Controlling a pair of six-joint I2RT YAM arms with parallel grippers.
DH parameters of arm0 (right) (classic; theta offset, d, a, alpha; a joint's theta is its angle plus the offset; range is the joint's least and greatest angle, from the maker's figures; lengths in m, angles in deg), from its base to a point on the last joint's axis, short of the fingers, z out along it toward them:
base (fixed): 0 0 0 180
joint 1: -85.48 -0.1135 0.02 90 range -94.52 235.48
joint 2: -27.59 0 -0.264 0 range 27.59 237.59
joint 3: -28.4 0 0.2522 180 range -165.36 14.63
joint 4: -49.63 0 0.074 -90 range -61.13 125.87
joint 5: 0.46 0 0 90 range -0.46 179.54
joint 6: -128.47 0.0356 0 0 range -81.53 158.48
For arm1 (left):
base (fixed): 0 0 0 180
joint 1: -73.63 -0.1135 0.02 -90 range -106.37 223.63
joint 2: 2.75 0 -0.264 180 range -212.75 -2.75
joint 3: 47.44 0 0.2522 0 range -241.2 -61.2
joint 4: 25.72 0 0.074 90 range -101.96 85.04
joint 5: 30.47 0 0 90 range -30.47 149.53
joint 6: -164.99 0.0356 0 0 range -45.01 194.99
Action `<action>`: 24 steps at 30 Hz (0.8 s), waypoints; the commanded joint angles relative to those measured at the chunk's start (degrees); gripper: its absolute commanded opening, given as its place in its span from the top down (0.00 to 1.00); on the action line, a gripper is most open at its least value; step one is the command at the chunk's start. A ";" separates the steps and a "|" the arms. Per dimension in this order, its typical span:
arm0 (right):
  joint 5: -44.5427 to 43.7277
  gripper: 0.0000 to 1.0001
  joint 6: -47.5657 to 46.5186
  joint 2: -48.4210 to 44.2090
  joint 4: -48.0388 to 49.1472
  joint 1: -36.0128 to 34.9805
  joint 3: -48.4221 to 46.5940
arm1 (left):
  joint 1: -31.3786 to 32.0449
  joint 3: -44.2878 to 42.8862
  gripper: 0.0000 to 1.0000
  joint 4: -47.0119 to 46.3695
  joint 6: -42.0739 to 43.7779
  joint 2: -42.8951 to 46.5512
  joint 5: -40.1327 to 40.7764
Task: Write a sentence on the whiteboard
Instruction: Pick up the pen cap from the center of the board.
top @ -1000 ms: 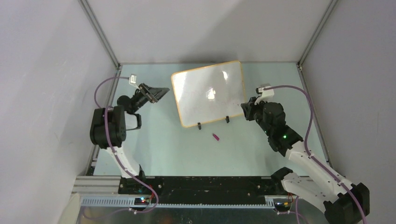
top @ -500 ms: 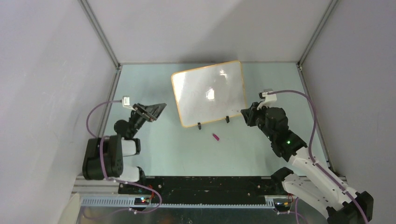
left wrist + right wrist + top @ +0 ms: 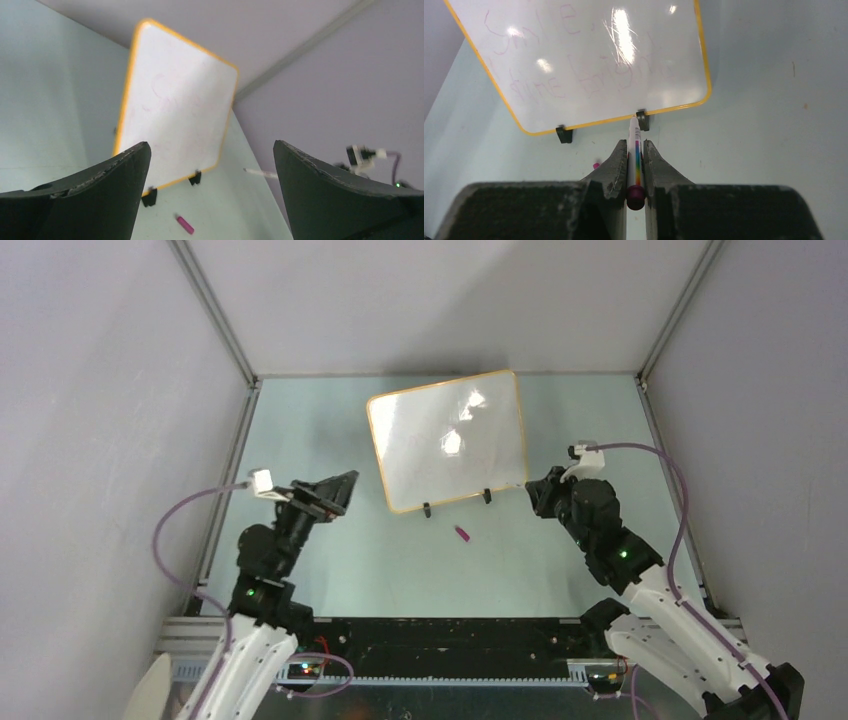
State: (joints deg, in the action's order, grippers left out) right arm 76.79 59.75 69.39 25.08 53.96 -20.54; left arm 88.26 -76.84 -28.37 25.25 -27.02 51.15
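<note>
The whiteboard [image 3: 448,440] leans upright at the back of the table on two black clip feet, its orange-yellow frame around a glossy face. Faint pink handwriting in two lines covers the whiteboard [image 3: 584,65] in the right wrist view. My right gripper [image 3: 635,141] is shut on a white marker [image 3: 634,150] with a rainbow stripe and a dark purple end. Its tip points at the board's lower right corner without touching it. In the top view the right gripper [image 3: 535,492] sits just right of that corner. My left gripper [image 3: 211,143] stands open and empty, left of the whiteboard [image 3: 175,110].
A small pink cap [image 3: 463,534] lies on the pale green table in front of the board's feet, also visible as the pink cap [image 3: 185,225] between the left fingers' view. Grey walls with metal corner posts [image 3: 215,315] enclose the table on three sides.
Both arms have drawn back toward the near edge. The left gripper has moved from beside the board's left edge to lower left, still open. The right gripper has backed off slightly, marker still held.
</note>
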 commanded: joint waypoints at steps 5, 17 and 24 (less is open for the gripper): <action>-2.16 1.00 2.49 -4.47 0.98 0.38 2.85 | 2.26 -14.31 0.01 45.76 -1.30 -1.82 28.42; -3.03 1.00 2.99 -6.66 -0.11 0.97 2.92 | 2.73 -17.52 0.01 45.28 -6.90 -20.32 11.47; -3.09 1.00 2.98 -8.94 0.04 1.27 4.39 | 18.79 -20.86 0.02 47.60 -20.46 -21.81 20.73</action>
State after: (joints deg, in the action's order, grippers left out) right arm 74.89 62.27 62.00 24.21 54.87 -17.05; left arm 98.69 -93.64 19.13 13.93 -45.62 66.84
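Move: The pen cap lies about 21 cm to the left hand's right, 2 cm ahead and 24 cm below. The board's nearer-left black clip is roughly 13 cm right and 7 cm ahead of that hand, its other clip some 26 cm right and 10 cm ahead, both about 23 cm below. From the right hand, holding the pen, the cap is 14 cm left, 1 cm ahead, 20 cm below. Open left hand swings left, sinks 13 cm net tipping 50 degrees down, then returns right towards the cap. ##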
